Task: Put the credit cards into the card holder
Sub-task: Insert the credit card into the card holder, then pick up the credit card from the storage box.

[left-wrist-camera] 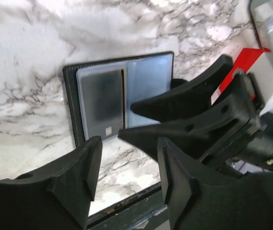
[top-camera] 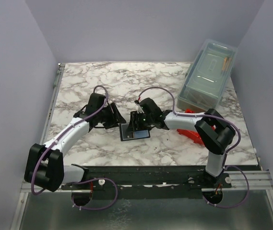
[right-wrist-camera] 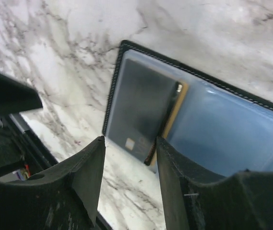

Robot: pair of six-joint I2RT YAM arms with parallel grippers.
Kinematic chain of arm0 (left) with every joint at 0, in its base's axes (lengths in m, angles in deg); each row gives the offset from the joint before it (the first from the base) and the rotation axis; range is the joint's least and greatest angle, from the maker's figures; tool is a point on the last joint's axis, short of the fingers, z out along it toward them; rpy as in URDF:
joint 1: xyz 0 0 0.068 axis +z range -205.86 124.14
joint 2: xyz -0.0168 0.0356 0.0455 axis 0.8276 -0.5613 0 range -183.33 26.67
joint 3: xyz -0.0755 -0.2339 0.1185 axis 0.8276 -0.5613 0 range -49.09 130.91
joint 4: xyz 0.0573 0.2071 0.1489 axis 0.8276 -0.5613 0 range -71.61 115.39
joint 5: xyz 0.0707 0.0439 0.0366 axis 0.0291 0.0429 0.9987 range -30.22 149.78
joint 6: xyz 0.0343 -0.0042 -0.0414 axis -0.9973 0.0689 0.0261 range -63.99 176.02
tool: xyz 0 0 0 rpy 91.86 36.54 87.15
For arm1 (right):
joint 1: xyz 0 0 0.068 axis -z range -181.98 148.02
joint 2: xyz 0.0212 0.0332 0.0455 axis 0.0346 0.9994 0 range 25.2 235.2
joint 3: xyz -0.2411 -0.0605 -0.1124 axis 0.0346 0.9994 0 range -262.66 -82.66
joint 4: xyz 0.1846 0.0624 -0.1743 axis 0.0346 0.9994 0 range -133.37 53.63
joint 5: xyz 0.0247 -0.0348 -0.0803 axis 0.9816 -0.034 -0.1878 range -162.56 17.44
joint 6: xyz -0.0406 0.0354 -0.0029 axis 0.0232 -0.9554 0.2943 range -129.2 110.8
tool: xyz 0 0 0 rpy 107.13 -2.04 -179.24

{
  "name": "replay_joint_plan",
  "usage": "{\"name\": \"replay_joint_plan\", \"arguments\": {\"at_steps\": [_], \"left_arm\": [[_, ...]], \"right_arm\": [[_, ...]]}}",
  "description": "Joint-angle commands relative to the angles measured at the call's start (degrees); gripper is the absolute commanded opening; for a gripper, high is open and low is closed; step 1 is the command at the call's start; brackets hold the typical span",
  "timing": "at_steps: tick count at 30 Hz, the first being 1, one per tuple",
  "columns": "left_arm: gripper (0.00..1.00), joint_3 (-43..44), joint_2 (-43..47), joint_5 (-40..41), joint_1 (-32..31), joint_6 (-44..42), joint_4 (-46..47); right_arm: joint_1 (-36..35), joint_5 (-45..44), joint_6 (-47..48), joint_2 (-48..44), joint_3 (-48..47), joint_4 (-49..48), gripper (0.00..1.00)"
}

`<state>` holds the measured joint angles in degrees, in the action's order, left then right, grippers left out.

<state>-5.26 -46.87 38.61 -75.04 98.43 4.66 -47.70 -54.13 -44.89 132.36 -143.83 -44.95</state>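
The card holder (top-camera: 135, 133) lies open and flat on the marble between my two grippers. In the left wrist view the card holder (left-wrist-camera: 148, 79) shows a card with a chip (left-wrist-camera: 102, 103) tucked in its left pocket, dark through the sleeve. An orange-gold card edge (left-wrist-camera: 123, 93) runs along the fold. The right wrist view gives the same card (right-wrist-camera: 141, 108) and gold edge (right-wrist-camera: 173, 117) in the card holder (right-wrist-camera: 232, 139). My left gripper (left-wrist-camera: 129, 165) hovers open just left of the holder, nothing between its fingers. My right gripper (right-wrist-camera: 129, 167) is open over the holder, empty.
A red bin (top-camera: 189, 130) sits right of the holder, mostly hidden behind my right arm. A clear lidded box (top-camera: 208, 74) stands at the back right. The table's metal front rail (top-camera: 165, 175) runs well in front of both grippers. The two grippers' fingers nearly meet over the holder.
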Motion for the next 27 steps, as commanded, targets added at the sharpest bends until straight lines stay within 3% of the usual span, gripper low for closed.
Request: {"name": "replay_joint_plan", "arguments": {"at_steps": [1, 6, 11, 15, 22, 27], "left_arm": [[0.58, 6.7, 0.6, 4.0, 0.3, -5.6, -3.3], [0.68, 11.9, -3.4, 0.0, -0.9, -7.6, -1.9], [0.74, 15.4, -9.9, -1.5, -6.7, -8.2, 0.5], [0.77, 17.5, -13.9, -3.8, -11.0, -7.3, 3.8], [0.8, 19.5, -15.9, -8.4, -12.7, -7.6, 5.5], [0.8, 18.1, -15.6, -10.9, -12.9, -8.1, 5.9]], "right_arm": [[-0.6, -5.2, 1.1, -5.6, -2.7, 7.7, 0.53], [-0.2, -21.2, 0.0, -17.8, -3.0, 23.9, 0.62], [2.8, -37.2, -5.1, -31.2, -1.5, 42.1, 0.77], [8.3, -47.4, -10.5, -39.4, 0.0, 55.8, 0.84], [18.6, -53.7, -23.7, -50.5, 7.7, 64.3, 0.91], [28.0, -51.8, -22.0, -50.8, 12.0, 56.9, 0.91]]}}
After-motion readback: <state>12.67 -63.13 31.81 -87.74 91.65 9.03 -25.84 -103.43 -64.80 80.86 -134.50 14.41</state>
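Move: The white card stack stands in the red box some 36 cm to the right hand's right and 4 cm back, about level; the box's middle is 6 cm left of the stack and 4 cm farther out. The clear bin lies 35 cm right, 22 cm ahead. The card holder is just below the right hand, 2 cm back. From the left hand, the holder lies 8 cm right, 4 cm back and 9 cm down. Rising, opening, the right hand sweeps 35 cm right over the red box; the left shifts right 11 cm. ##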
